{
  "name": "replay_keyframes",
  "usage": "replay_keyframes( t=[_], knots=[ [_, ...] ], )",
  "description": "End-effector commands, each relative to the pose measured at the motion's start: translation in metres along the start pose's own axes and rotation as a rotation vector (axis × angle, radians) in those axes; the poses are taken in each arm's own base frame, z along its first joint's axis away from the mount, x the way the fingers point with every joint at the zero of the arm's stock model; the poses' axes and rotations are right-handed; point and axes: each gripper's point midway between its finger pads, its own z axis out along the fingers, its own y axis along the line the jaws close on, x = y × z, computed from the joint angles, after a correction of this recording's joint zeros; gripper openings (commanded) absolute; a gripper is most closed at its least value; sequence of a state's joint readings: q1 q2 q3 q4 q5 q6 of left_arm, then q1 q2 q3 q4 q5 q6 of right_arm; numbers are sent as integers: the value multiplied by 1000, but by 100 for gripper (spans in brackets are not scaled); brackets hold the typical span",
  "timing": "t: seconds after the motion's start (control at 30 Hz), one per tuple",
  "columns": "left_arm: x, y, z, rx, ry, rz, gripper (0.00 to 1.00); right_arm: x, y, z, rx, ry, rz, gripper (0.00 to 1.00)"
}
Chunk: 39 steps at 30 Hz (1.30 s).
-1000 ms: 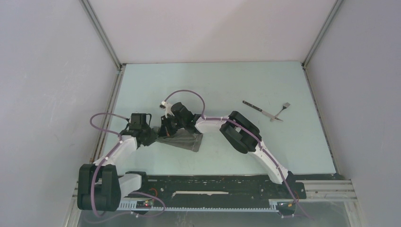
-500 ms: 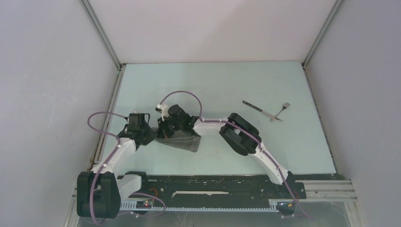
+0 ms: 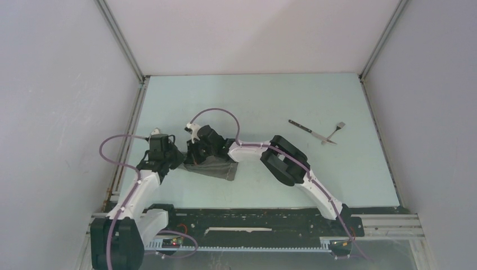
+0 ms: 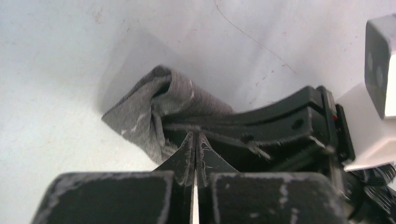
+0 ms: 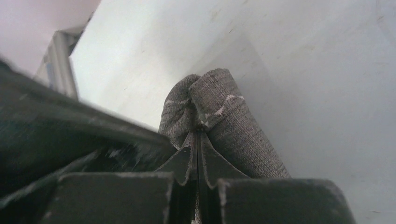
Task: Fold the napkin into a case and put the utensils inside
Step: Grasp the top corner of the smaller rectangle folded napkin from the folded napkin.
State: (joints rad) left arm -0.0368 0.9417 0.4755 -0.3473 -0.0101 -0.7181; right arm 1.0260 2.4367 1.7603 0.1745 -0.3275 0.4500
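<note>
The napkin (image 3: 220, 167) lies as a folded grey bundle left of the table's middle. My right gripper (image 3: 192, 162) is shut on its left end; in the right wrist view the cloth (image 5: 226, 109) bunches up on both sides of the closed tips (image 5: 197, 135). My left gripper (image 3: 180, 161) comes in from the left, shut, its tips (image 4: 196, 136) empty just above the napkin's edge (image 4: 149, 112) right against the right gripper's black fingers (image 4: 280, 116). The utensils lie apart on the right: a dark-handled knife (image 3: 307, 130) and a small fork (image 3: 337, 129) touching it.
White enclosure walls stand on three sides, with aluminium corner posts (image 3: 121, 42). The left table edge with its metal rail (image 3: 130, 135) is close to the left arm. The right arm's elbow (image 3: 287, 160) rests low between napkin and utensils.
The left gripper has closed at the napkin's edge. Both grippers have shifted slightly leftward, and the left arm's base link has swung lower. The utensils have not moved.
</note>
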Motion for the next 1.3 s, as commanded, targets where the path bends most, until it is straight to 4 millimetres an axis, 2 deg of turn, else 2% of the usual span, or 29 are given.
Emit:
replay_keyframes(
  t=[0.0,0.07,0.17,0.2,0.33,0.4,0.5,0.57,0.7,0.8,0.9,1.03,1.13,1.27],
  knots=[
    [-7,-7,15,32,4,-65,0,11,27,-13,-233,73,120,0],
    [-5,-12,20,41,35,-70,0,9,48,-19,-383,77,140,0],
    [-7,-9,14,23,32,-51,1,16,30,-8,-313,92,164,0],
    [-8,-1,8,-9,10,-44,5,20,23,-7,-289,101,174,0],
    [-16,31,-14,-137,-95,-13,35,21,8,-7,-206,96,170,0],
    [-13,38,-17,-171,-89,-13,41,20,3,-7,-171,91,168,0],
    [-6,45,-15,-214,-43,-5,40,17,0,-7,-142,84,165,0],
    [-2,56,-13,-281,-3,14,33,17,-1,-7,-130,90,160,0],
    [7,54,-4,-276,55,20,27,15,0,-7,-134,87,153,0],
    [9,51,0,-261,65,28,30,14,1,-7,-134,84,145,0],
    [6,51,-5,-260,39,28,33,15,4,-6,-134,89,130,0],
    [-8,46,-15,-226,-51,16,44,16,8,-5,-138,94,121,0],
    [-7,41,-11,-209,-32,17,44,13,11,-4,-144,90,115,0],
    [-1,44,-6,-227,3,22,40,13,14,-4,-146,92,108,0]
  ],
)
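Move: The napkin's loose top corner sticks out past the right fingertips, about 1 cm ahead of the left hand, 3 cm to its left and 4 cm below. The closed right fingertips that pinch the napkin are about 1 cm ahead of the left hand, 1 cm to its left and 3 cm below; the rest of the folded napkin lies some 11 cm to its right, 3 cm back and 6 cm below. From the right hand the corner is about 3 cm left, level front to back, 1 cm lower. Dipping a couple of centimetres with its fingers shut, the left hand then rises, opening them to nearly half as it swings about 3 cm left, and draws back some 4 cm while sinking about 5 beside the corner before lifting slightly; its fingers end some 10 degrees steeper. The right hand keeps its pinch, slips about 1 cm back and rolls some 10 degrees early on, then holds. ##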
